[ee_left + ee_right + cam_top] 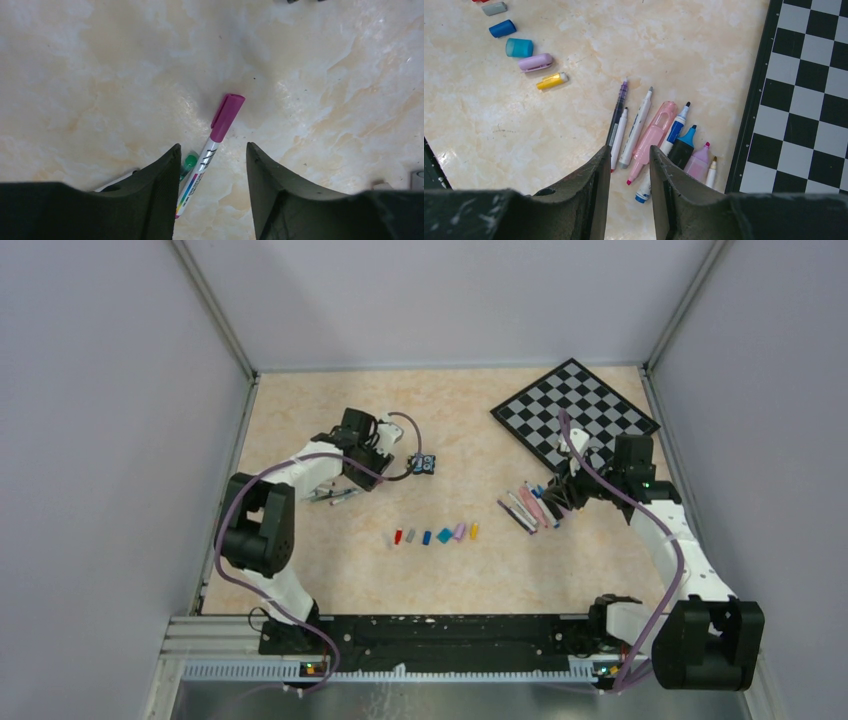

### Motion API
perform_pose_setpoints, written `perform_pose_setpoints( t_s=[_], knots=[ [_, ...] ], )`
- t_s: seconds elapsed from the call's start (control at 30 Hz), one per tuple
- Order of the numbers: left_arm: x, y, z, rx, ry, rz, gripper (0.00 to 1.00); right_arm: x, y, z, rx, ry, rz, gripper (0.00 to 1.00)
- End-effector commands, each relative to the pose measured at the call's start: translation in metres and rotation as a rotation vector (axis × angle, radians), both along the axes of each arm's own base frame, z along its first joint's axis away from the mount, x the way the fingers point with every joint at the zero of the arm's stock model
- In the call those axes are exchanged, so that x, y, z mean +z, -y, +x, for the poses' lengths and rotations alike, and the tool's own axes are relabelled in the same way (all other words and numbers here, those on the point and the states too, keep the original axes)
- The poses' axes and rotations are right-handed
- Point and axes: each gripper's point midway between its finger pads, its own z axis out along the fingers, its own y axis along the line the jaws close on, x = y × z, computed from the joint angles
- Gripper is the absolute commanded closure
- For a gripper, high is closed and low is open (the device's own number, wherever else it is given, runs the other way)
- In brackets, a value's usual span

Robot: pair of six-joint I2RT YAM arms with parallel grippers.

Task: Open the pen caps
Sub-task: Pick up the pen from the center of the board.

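Observation:
A white pen (pixel 197 174) with a magenta cap (pixel 227 112) lies on the table between the fingers of my left gripper (pixel 212 156), close to the left finger. The jaws stand apart and do not touch it. A green-capped pen (pixel 188 162) peeks out beside that finger. My right gripper (pixel 629 150) hovers open and holds nothing, above a row of uncapped pens (pixel 654 127). Loose pen caps lie in a line: grey (pixel 494 8), blue (pixel 502 28), teal (pixel 519 47), lilac (pixel 535 62), yellow (pixel 551 80). From above the caps (pixel 435 535) sit mid-table between both grippers (pixel 343 490) (pixel 560 490).
A chessboard (pixel 575 410) lies at the back right, its edge (pixel 754 100) just beside the uncapped pens. A small black-blue-white toy block (pixel 424 464) sits right of the left arm. Grey walls enclose the table.

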Motion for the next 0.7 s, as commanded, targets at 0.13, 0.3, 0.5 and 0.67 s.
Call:
perform_pose_setpoints(
  t_s=[0.13, 0.3, 0.5, 0.67],
  knots=[
    [-0.012, -0.004, 0.007, -0.035, -0.04, 0.013, 0.58, 0.012, -0.001, 0.005, 0.012, 0.058, 0.012, 0.66],
    [-0.015, -0.006, 0.007, -0.023, -0.053, 0.016, 0.66, 0.011, -0.001, 0.005, 0.011, 0.056, 0.012, 0.66],
    [-0.02, -0.008, 0.005, -0.014, -0.068, 0.02, 0.69, 0.011, -0.001, 0.004, 0.01, 0.055, 0.011, 0.66],
    [-0.026, -0.011, 0.003, 0.005, -0.089, 0.027, 0.72, 0.011, -0.001, 0.005, 0.009, 0.056, 0.01, 0.66]
  ],
)
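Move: The magenta-capped pen's middle lies about 3 cm to the left hand's left, 1 cm back and 3 cm below; the barrel just under its cap is almost beneath the open fingers. The green-tipped pen lies close along it, centred some 8 cm left and 2 cm back of the hand; the owl-patterned piece is about 12 cm right and 5 cm ahead. From the right hand, the magenta-capped pen is roughly 47 cm left, 6 cm ahead and 12 cm lower. Bring the left gripper down about 3 cm, easing some 1 cm to the left, onto the magenta-capped pen with a tip of roughly 5 degrees. Close the half-open fingers from either side of the barrel as you sink, pinching it just below the cap, then stay low there. ##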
